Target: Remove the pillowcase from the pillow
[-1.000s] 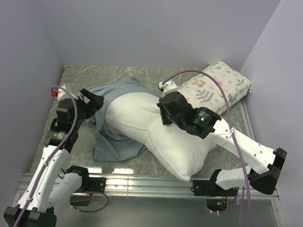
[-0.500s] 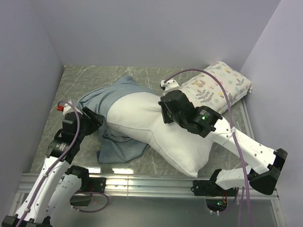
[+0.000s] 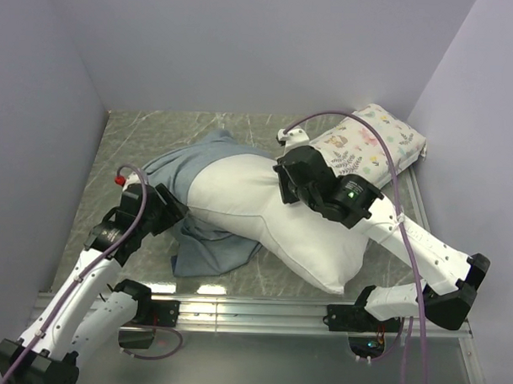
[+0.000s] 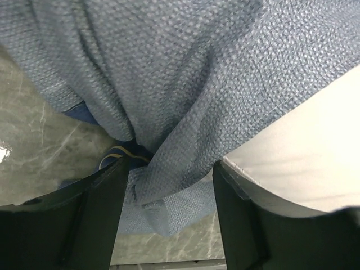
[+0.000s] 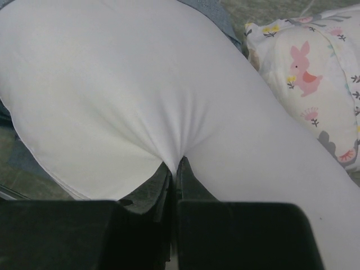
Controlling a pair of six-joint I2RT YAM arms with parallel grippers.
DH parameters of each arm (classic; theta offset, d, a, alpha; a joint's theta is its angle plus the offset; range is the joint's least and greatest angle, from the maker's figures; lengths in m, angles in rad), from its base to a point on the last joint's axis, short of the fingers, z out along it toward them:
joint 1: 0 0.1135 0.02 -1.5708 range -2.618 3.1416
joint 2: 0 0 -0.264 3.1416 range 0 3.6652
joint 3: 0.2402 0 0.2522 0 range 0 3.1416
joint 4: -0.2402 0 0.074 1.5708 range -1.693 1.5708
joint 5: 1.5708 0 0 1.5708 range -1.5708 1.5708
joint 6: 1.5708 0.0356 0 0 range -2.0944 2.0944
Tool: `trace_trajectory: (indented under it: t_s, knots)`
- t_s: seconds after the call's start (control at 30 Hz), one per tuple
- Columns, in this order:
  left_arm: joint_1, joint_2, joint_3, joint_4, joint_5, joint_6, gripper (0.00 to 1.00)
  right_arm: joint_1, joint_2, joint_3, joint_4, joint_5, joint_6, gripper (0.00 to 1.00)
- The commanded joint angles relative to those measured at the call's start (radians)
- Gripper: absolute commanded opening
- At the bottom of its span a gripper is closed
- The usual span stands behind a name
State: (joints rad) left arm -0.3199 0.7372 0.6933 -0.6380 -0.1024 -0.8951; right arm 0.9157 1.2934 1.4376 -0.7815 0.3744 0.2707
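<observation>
The plump white pillow point(image 3: 256, 213) lies across the middle of the table, its left end still inside the pillowcase point(image 3: 211, 251), which shows its pale grey-blue inner side bunched at the left. My right gripper point(image 3: 283, 190) is shut on a pinch of the pillow's white fabric point(image 5: 112, 84) at its tips point(image 5: 177, 162). My left gripper point(image 3: 173, 213) sits at the pillowcase's left edge, jaws open point(image 4: 169, 166), with folds of the pillowcase point(image 4: 185, 84) hanging between the fingers. A bit of navy outer side with a gold line point(image 4: 115, 152) shows beneath. The pillow point(image 4: 315, 152) is at the right there.
A smaller white pillow printed with flowers and a bunny point(image 3: 368, 145) lies at the back right, also in the right wrist view point(image 5: 315, 73). Lilac walls close in the left, back and right. A metal rail point(image 3: 252, 308) runs along the near edge of the marble tabletop point(image 3: 140, 137).
My left arm has swung nearer and to the right, along the pillowcase's left edge. My right gripper has drawn the pillow slightly right and back; the bunched pillowcase has shifted right with it.
</observation>
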Motion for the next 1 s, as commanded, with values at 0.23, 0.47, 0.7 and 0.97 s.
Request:
trace_trajectory:
  t_s: [0.23,0.47,0.7,0.97]
  knots:
    - [-0.021,0.014,-0.041,0.106,0.056,-0.022,0.17,-0.04,-0.016,0.153,0.082,0.008,-0.028,0.0]
    - [-0.025,-0.027,0.222,-0.031,-0.104,0.09,0.0,-0.038,0.0,0.233,0.054,-0.034,-0.041,0.0]
    - [-0.024,0.111,0.753,-0.143,-0.214,0.243,0.0,-0.037,-0.014,0.273,0.065,-0.169,-0.028,0.0]
    - [-0.033,0.389,0.878,-0.017,-0.039,0.231,0.0,-0.146,0.044,-0.02,0.257,-0.403,0.051,0.0]
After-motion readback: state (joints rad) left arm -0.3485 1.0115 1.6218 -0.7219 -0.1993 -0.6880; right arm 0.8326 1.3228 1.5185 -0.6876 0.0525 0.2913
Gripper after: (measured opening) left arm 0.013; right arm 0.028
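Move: The pillowcase fold lies right between the open left fingers, about 1 cm ahead, 1 cm right and 1 cm below. The white pillow's middle is some 23 cm to the left hand's right, level ahead and slightly lower. It lies roughly 5 cm back from the right hand, straight below by about 12 cm. From that hand the fold is about 25 cm left and 4 cm back, the patterned pillow 24 cm right and 16 cm ahead. Left fingers pinch the pillowcase fold, then haul it up some 30 cm; right hand keeps pinching the pillow. ##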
